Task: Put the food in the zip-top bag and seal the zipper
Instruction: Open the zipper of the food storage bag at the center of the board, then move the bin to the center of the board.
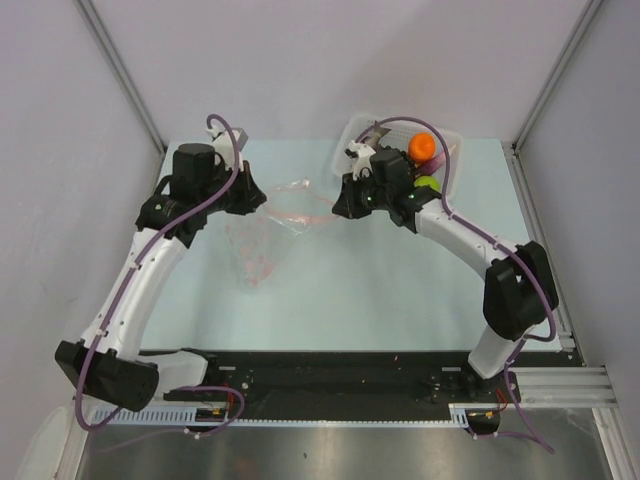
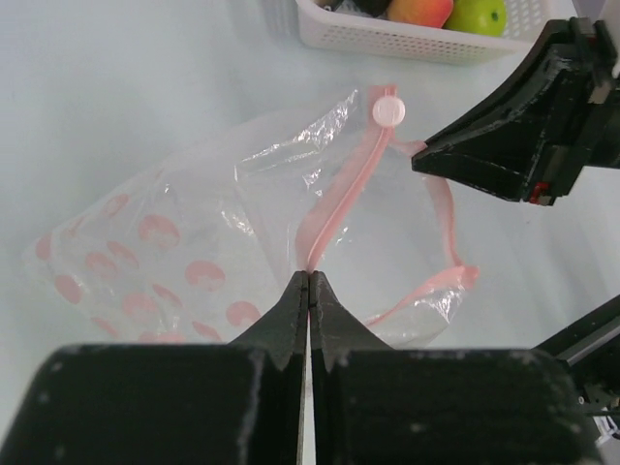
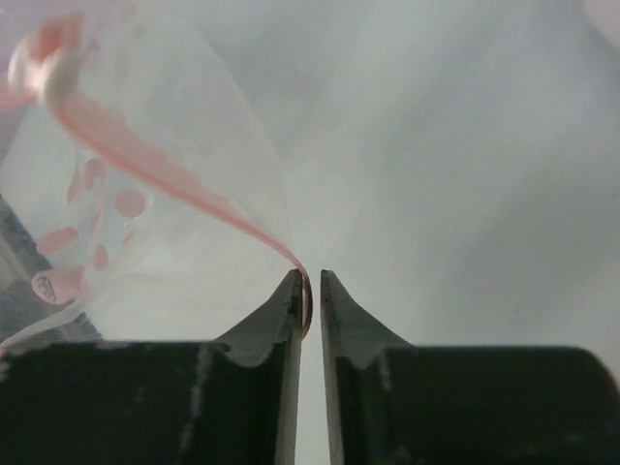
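Note:
The clear zip-top bag (image 1: 262, 240) with pink dots hangs open between my two grippers above the table. My left gripper (image 1: 262, 198) is shut on its pink-red zipper (image 2: 339, 194), pinching the strip at the fingertips (image 2: 309, 276). My right gripper (image 1: 338, 207) sits at the opposite lip; its jaws stand slightly apart in the right wrist view (image 3: 310, 278), with the zipper strip (image 3: 174, 184) lying against the left finger's inner face. The round slider (image 2: 387, 109) is at the bag's far end. An orange ball (image 1: 422, 146), green apple (image 2: 477, 15) and peach-red fruit (image 2: 418, 10) lie in the basket.
The white perforated basket (image 1: 345, 140) stands at the back of the table behind my right arm. Grey walls and metal posts enclose the table on three sides. The black rail with both arm bases runs along the near edge.

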Motion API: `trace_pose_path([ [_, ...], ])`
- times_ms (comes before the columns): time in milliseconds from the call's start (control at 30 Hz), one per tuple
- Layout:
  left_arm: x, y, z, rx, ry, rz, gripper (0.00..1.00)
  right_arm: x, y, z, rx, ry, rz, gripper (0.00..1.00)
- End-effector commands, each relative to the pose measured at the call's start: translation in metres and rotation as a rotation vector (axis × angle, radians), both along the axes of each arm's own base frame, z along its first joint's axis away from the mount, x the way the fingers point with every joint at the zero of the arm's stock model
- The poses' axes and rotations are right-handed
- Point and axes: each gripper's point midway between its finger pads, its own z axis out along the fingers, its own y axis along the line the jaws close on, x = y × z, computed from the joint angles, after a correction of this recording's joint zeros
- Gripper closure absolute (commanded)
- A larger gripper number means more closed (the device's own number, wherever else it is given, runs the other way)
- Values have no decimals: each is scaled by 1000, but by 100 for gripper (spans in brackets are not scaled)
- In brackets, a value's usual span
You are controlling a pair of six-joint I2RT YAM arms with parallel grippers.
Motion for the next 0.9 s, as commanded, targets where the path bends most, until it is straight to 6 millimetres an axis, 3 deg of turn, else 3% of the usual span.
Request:
trace_pose_path([
  [0, 23, -6, 9, -39, -79, -1, 100, 22, 2, 39, -7, -159, 87, 70],
  [100, 32, -11, 3, -58, -70, 2, 100, 34, -9, 46, 1, -170, 100, 50],
  [133, 34, -12, 1, -62, -66, 1, 100, 46, -16, 53, 15, -181, 91, 41],
  [233, 40, -15, -8, -66, -50, -3, 100, 73, -27, 59, -14, -238, 72, 27],
  [333, 46, -18, -12, -78, -46, -1, 100, 104, -48, 43, -106, -271, 43, 23],
  [567, 56, -16, -22, -71, -34, 30, 100, 148, -85, -9, -254, -234, 1, 20],
  [700, 56, -17, -28, -81, -16, 33, 100, 154, -98, -36, -306, -206, 10, 20],
  [867, 57, -17, -31, -74, -17, 37, 100, 146, -112, -70, -384, -144, 72, 20],
])
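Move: The food tray's middle lies about 25 cm ahead of the right hand, 14 cm to its right and 14 cm lower; the peach in its near part is some 19 cm ahead and 14 cm right, the fish about 27 cm ahead and 8 cm right. The bag's round slider end sits about 8 cm ahead and 8 cm left of that hand. From the left hand, the tray's middle is roughly 23 cm ahead, 32 cm right and 15 cm lower. The bag's right-hand lip comes free as the right fingers, barely parted, open wide; that hand goes some 14 cm forward and 10 cm right to the tray's near rim, rising about 5 cm first, then sinking about 12 cm. The left hand keeps its pinch on the other lip and carries it about 5 cm forward and a few centimetres down. ##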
